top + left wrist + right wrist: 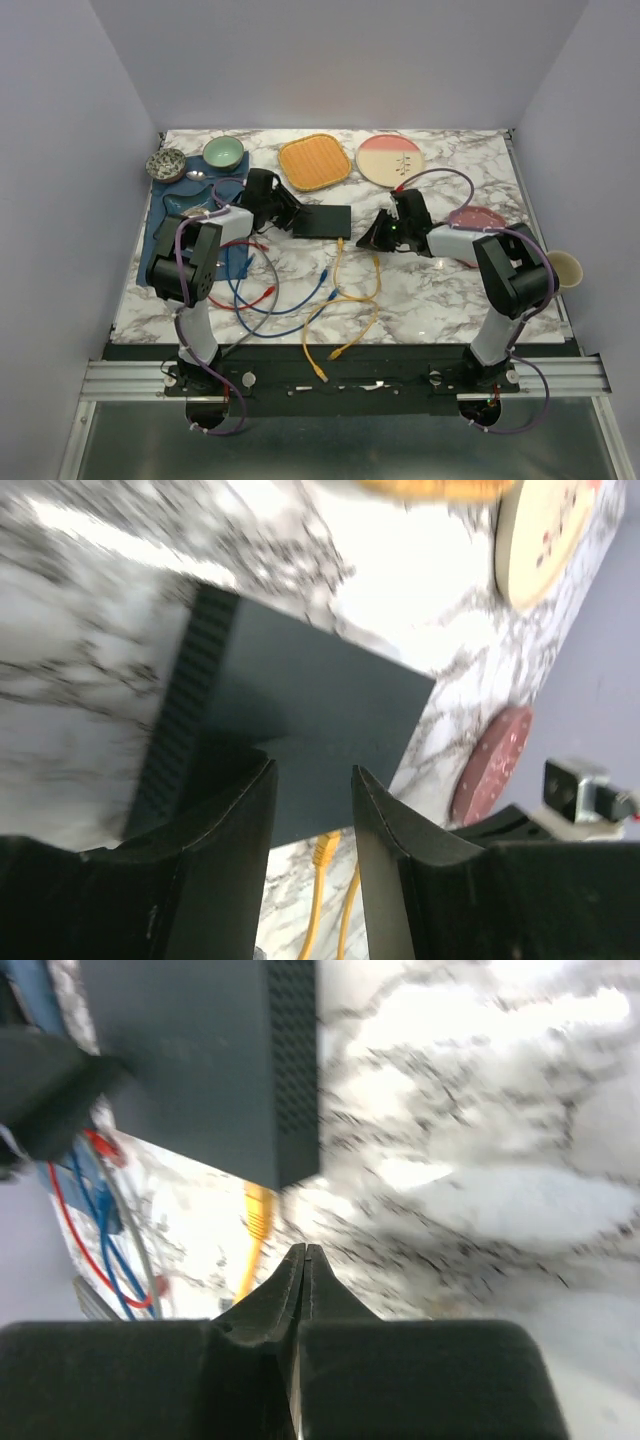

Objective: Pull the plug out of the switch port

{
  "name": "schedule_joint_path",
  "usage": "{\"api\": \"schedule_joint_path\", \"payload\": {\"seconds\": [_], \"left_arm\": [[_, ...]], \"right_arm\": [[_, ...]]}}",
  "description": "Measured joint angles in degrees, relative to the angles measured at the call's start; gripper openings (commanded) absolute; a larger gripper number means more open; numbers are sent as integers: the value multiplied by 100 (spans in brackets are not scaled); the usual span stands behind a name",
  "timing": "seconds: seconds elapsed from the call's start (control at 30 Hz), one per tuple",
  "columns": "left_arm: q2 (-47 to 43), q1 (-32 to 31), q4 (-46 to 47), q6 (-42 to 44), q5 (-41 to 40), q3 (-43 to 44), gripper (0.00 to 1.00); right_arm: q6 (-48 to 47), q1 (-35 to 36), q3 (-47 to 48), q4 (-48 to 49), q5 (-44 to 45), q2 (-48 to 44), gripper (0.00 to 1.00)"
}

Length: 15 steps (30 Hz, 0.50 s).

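Observation:
The switch (325, 220) is a flat dark box lying mid-table. A yellow plug (341, 243) sits in a port on its near edge, and its yellow cable (345, 300) loops toward me. My left gripper (292, 218) is at the switch's left end. In the left wrist view its jaws (312, 770) stand apart over the switch (310, 690), with the plug (326, 850) showing below between them. Whether the fingertips touch the top I cannot tell. My right gripper (372, 240) is shut on nothing. In its wrist view the tips (305, 1250) meet just right of the plug (258, 1210), below the switch (190, 1060).
Blue (300, 300) and red (255, 297) cables lie left of the yellow one. An orange square plate (315, 161), a pink-and-cream plate (390, 159) and two bowls (223, 152) stand at the back. A blue mat (175, 230) is at the left, a red disc (478, 218) and a cup (563, 268) at the right.

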Motion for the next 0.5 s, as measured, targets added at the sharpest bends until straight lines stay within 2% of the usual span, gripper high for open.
{"api": "schedule_joint_path", "payload": {"seconds": [0.17,0.33,0.5], "left_arm": [[138,411,-498,50,-455,577,50],[715,452,-623,94,-680,1311,50],[1097,387,-520,39,-608,1344,50]], "right_arm": [[-17,2,-254,-76,39,26,3],[13,2,-225,-22,-31,151,2],[74,2,20,26,-181,402,2]]}}
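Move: The switch lies just under and to the right of the left hand, its middle about 4 cm right, 1 cm back and 4 cm below, with the orange basket some 15 cm ahead and 4 cm right of that hand. From the right hand, the yellow plug still in the switch is about 5 cm left, level and 3 cm lower; the switch's middle is 9 cm left and 6 cm ahead, and the loose yellow plug 4 cm right and 4 cm back. The left hand, fingers staying half open, swings forward about 7 cm and some 4 cm left over the switch's left end, turning roughly 10 degrees counter-clockwise, then drops about 3 cm from its highest point to just beyond the switch's rear left corner, where contact can't be made out. Meanwhile the right hand, its almost closed fingers coming fully shut on nothing, sinks about 2.5 cm beside the plugged-in yellow plug, easing back a little and then forward again. ##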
